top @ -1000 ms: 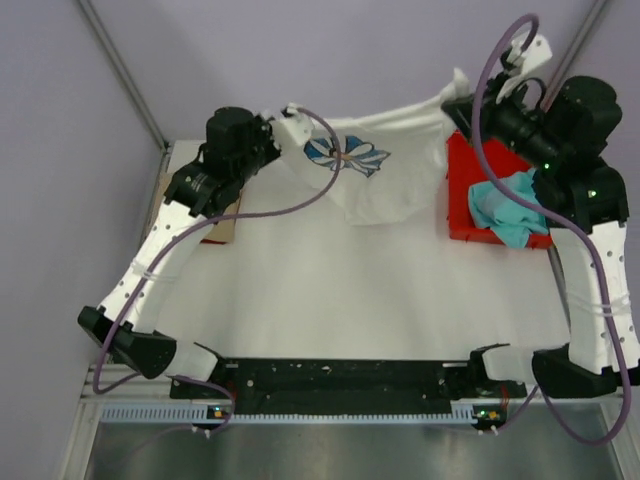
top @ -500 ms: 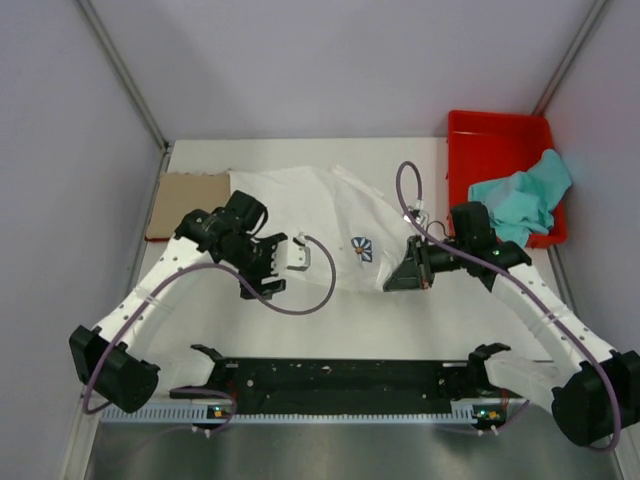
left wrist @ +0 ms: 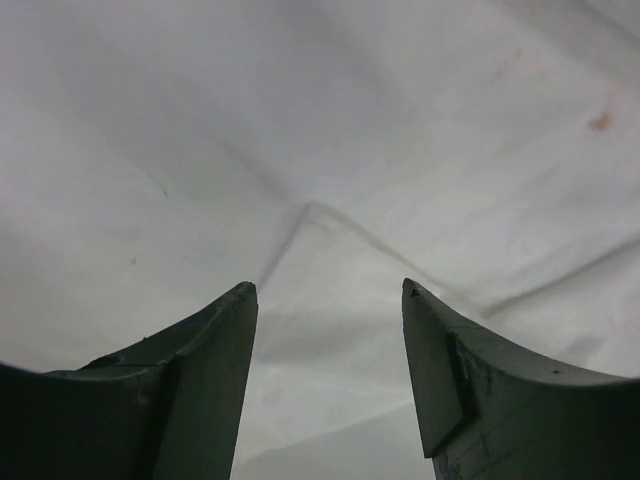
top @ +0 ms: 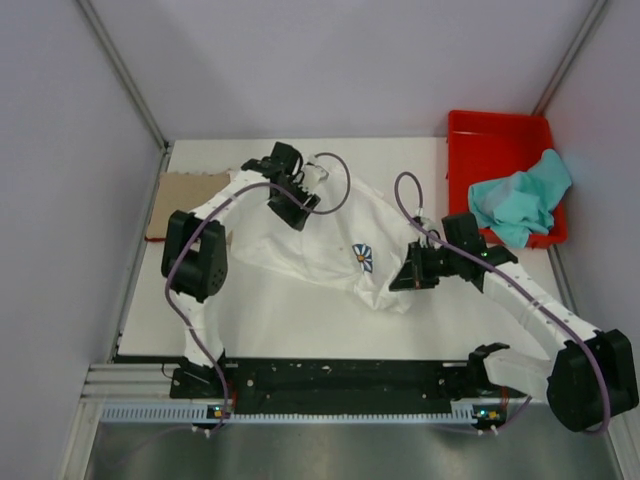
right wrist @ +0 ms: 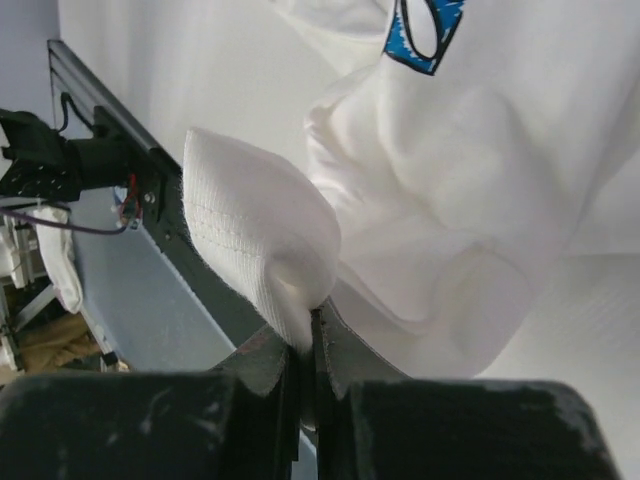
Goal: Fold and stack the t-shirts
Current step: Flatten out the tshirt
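Observation:
The white t-shirt (top: pixel 320 235) lies loosely spread on the table, with a bit of its blue daisy print (top: pixel 362 257) showing. My left gripper (top: pixel 305 212) hovers over its far left part. In the left wrist view it (left wrist: pixel 328 300) is open above creased white cloth (left wrist: pixel 330 150), with nothing between the fingers. My right gripper (top: pixel 400 283) is shut on a folded hem (right wrist: pixel 260 240) of the shirt at its near right edge, next to the daisy print (right wrist: pixel 425 30). The teal t-shirt (top: pixel 515 205) hangs crumpled over the red bin. A flat tan rectangle (top: pixel 185 205), seemingly the tan t-shirt, lies at the far left.
The red plastic bin (top: pixel 500 122) stands at the back right corner. The black rail (top: pixel 340 380) with both arm bases runs along the near edge. Grey walls close in the left, far and right sides.
The white shirt came down from hanging between both grippers to lying on the table. My left gripper let go, opened and moved to the shirt's far left part. The right one stays shut on it.

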`<action>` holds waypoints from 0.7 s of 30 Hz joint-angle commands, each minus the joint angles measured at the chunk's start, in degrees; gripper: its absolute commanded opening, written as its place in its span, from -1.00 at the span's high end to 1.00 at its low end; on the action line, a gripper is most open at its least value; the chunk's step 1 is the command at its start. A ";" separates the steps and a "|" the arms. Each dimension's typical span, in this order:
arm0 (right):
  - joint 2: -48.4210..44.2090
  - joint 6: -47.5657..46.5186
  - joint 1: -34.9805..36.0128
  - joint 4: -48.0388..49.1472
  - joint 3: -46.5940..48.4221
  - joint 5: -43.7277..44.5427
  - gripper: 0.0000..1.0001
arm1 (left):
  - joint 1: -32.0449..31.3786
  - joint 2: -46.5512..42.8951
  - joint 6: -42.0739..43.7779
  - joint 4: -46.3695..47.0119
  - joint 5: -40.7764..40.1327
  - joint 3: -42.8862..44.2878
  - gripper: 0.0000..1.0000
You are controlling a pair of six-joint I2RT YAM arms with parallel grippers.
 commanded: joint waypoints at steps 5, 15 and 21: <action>1.79 0.45 -0.26 2.25 0.47 7.09 1.00 | -0.85 9.78 -12.46 4.33 -8.91 6.43 -0.15; 2.76 -0.26 -0.88 2.16 0.99 7.26 1.00 | -0.85 14.53 -12.63 1.00 -7.51 7.31 0.29; 2.94 -0.61 -1.66 1.63 2.49 7.09 1.00 | -0.76 11.46 -12.19 0.82 -7.33 6.08 0.56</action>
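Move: Just beneath the left hand, about 3 cm ahead and some 7 cm down, is the spot of white t-shirt its open fingers will close on. The blue flower print is about 14 cm right of that hand and 7 cm nearer the base; the cardboard lies roughly 25 cm left and 4 cm ahead. From the right hand, still gripping the t-shirt's near right part, that spot is about 22 cm left, 13 cm ahead and 10 cm lower. Sinking about 7 cm and reaching some 2 cm forward onto the spread t-shirt, the left hand turns roughly 15 degrees counter-clockwise, then stays low while its fingers draw from well open to nearly shut, pinching up cloth. The right hand keeps its shut grip, easing down about 2 cm, slightly forward and right. ##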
